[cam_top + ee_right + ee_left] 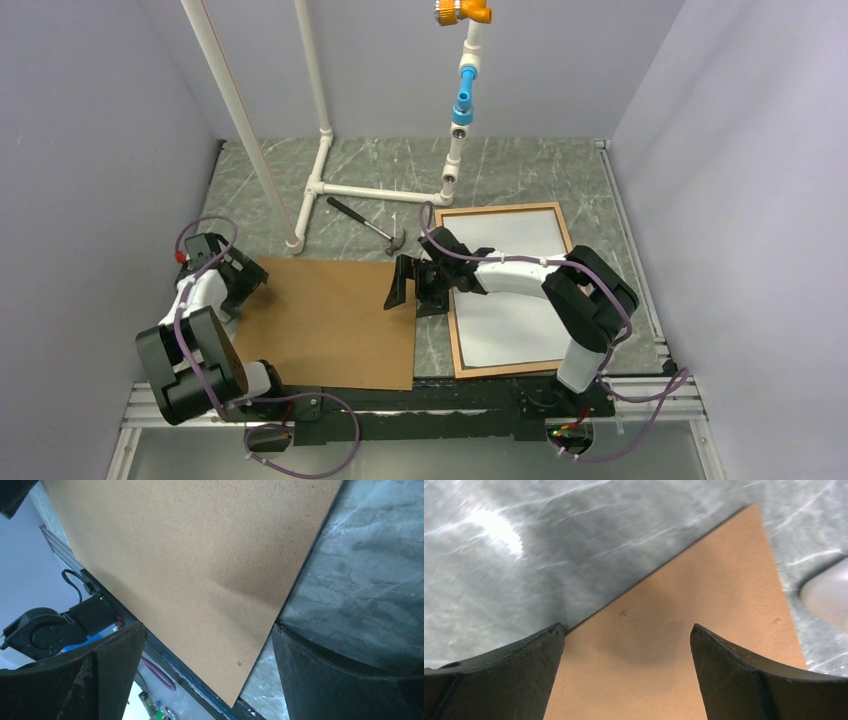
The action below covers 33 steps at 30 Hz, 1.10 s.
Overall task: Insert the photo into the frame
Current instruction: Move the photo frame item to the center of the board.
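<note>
The frame (pixel 500 209), thin orange-brown rails, lies flat at the right of the table. A white sheet (pixel 505 335) fills it: the photo with its plain white side up, no picture showing. My right arm reaches leftward across both. My right gripper (pixel 397 283) (pixel 209 626) is open just above the right edge of a plain brown backing board (pixel 330 320) (pixel 190 545), holding nothing. My left gripper (pixel 255 285) (pixel 626 627) is open over the board's (pixel 704 590) far left corner, with nothing between its fingers.
A hammer (pixel 365 225) lies behind the board, next to a white pipe stand (pixel 325 190) carrying a blue and orange fitting (pixel 463 100). The board's near right corner reaches the table's front rail (pixel 450 395). Grey walls close in both sides.
</note>
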### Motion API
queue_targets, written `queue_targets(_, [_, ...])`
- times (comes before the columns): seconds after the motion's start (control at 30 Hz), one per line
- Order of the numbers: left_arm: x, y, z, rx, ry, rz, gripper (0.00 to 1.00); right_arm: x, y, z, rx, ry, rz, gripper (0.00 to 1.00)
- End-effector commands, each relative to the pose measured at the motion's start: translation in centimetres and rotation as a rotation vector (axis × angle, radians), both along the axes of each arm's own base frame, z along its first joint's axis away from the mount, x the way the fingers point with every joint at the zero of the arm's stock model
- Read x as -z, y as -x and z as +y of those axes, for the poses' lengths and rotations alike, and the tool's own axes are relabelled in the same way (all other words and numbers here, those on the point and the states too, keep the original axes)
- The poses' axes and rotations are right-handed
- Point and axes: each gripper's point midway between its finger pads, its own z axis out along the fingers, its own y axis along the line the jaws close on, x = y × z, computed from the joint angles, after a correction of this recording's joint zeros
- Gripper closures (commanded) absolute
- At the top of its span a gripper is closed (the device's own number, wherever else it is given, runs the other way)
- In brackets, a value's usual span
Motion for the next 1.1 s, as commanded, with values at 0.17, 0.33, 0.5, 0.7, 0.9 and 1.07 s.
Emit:
queue_targets(0.17, [3.1, 2.2, -8.4, 0.166, 0.277, 0.031, 0.01, -3.5, 0.4, 1.1, -0.019, -0.092, -0.013, 0.01])
queue_targets(0.33, [1.3, 2.3, -9.5, 0.18, 0.275, -0.041, 0.0, -7.5, -0.1, 0.8, -0.012, -0.119, -0.09, 0.01])
queue_targets(0.5, [-0.1, 2.5, -11.9, 0.243, 0.297, -0.082, 0.01, -9.4, 0.0, -0.5, 0.014, -0.123, -0.125, 0.01])
queue_targets(0.7, [-1.2, 3.0, -15.2, 0.326, 0.329, -0.127, 0.02, -9.4, 0.5, -3.7, 0.065, -0.095, -0.141, 0.0])
queue_targets(0.9, [-2.1, 3.8, -18.7, 0.441, 0.331, -0.136, 0.03, -8.7, 0.4, -9.0, 0.132, -0.024, -0.174, 0.0])
queue_targets(1.07, [-1.3, 4.9, -18.0, 0.432, 0.268, -0.088, 0.01, -5.8, -0.2, -14.7, 0.197, 0.202, -0.202, 0.0])
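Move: The white-filled frame is centred about 23 cm right of the right hand and 2 cm ahead, slightly below. From the left hand it is some 56 cm right, roughly level fore-and-aft. The brown board spans the hands: its middle is 16 cm left and 5 cm back of the right hand, 17 cm right and 7 cm back of the left. The hammer lies 15 cm ahead and 8 cm left of the right hand; the pipe foot, 9 cm ahead and 10 cm right of the left. Both hands keep one finger against opposite side edges of the brown board, grippers wide open, and carry the board right towards the frame. The right hand first lifts its edge about 5 cm, then swings right some 13 cm; the left first nudges forward 2–3 cm, then pushes right about 15 cm while drawing back and rising slightly, both turning clockwise, the left by some 25 degrees. ##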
